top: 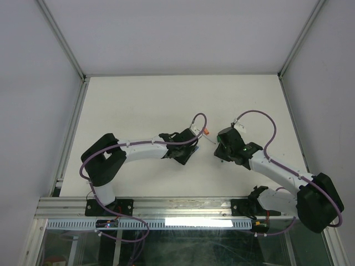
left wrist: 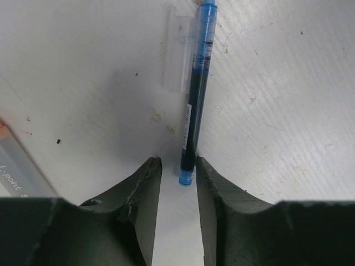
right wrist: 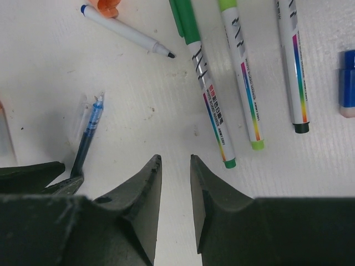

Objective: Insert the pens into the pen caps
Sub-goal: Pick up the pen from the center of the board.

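Observation:
A slim blue pen (left wrist: 194, 100) lies on the white table, and a clear cap (left wrist: 178, 55) rests against its far half. The pen's near blue end sits between the tips of my left gripper (left wrist: 177, 162). It lies close to the right finger, a gap shows on the left side, and the jaws are open. My right gripper (right wrist: 175, 158) hovers open over bare table with nothing between its fingers. Beyond it lie a green-ended pen (right wrist: 208, 94), a light green one (right wrist: 244, 83) and a dark-ended one (right wrist: 294, 66). An uncapped white pen (right wrist: 125, 32), an orange cap (right wrist: 105, 6) and a blue cap (right wrist: 347, 83) lie there too.
A grey pen barrel (left wrist: 16, 166) lies at the left edge of the left wrist view. In the top view both grippers (top: 186, 149) (top: 222, 147) meet near the table's middle, the orange cap (top: 206, 132) between them. Grey walls enclose the table.

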Tool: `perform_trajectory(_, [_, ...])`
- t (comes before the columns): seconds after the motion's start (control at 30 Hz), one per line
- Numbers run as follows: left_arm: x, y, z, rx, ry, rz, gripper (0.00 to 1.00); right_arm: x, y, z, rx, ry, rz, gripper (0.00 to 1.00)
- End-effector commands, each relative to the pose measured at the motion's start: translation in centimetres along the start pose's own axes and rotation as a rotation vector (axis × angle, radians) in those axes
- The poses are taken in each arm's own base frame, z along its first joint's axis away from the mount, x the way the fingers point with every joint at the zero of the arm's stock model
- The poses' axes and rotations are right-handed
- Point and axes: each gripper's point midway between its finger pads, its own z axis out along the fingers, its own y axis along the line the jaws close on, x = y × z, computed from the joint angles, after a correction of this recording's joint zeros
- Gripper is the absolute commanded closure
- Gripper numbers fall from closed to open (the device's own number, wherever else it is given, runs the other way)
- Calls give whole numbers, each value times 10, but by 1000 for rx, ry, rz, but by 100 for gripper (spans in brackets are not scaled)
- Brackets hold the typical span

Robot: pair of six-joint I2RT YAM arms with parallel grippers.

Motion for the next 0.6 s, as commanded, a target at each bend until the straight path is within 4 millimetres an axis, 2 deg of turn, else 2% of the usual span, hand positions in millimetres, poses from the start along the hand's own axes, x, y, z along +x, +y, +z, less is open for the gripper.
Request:
perform_trajectory(0.0, [5, -12, 3, 19, 28, 55, 69, -13, 10, -3, -43, -51, 17, 70])
perform_trajectory(0.23, [13, -27, 8, 75, 54, 61, 88, -13, 10, -5, -64, -65, 43, 71])
perform_trajectory(0.33, [13, -31, 6, 99, 51, 58, 93, -12, 11, -7, -80, -68, 95, 71])
perform_trajectory(0.43, [5, -40, -2, 148, 14, 64, 94, -11, 10, -9, -92, -81, 165, 71])
perform_trajectory(0.57, [-9, -49, -11, 193, -31, 61, 94, -13, 20, -13, -184, -107, 286, 70])
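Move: The blue pen's tail already sits between the left hand's open fingertips; its middle is roughly 5 cm ahead, 3 cm right and 1 cm below. The clear cap lies against its left side, about 7 cm ahead and 3 cm right of the hand. The peach marker is some 9 cm ahead and 11 cm left. From the right hand, the pen's middle is about 15 cm left, 2 cm ahead and 5 cm lower. The left hand shuts its fingers on the blue pen's tail, pinching it while sliding about 2 cm right and back. ##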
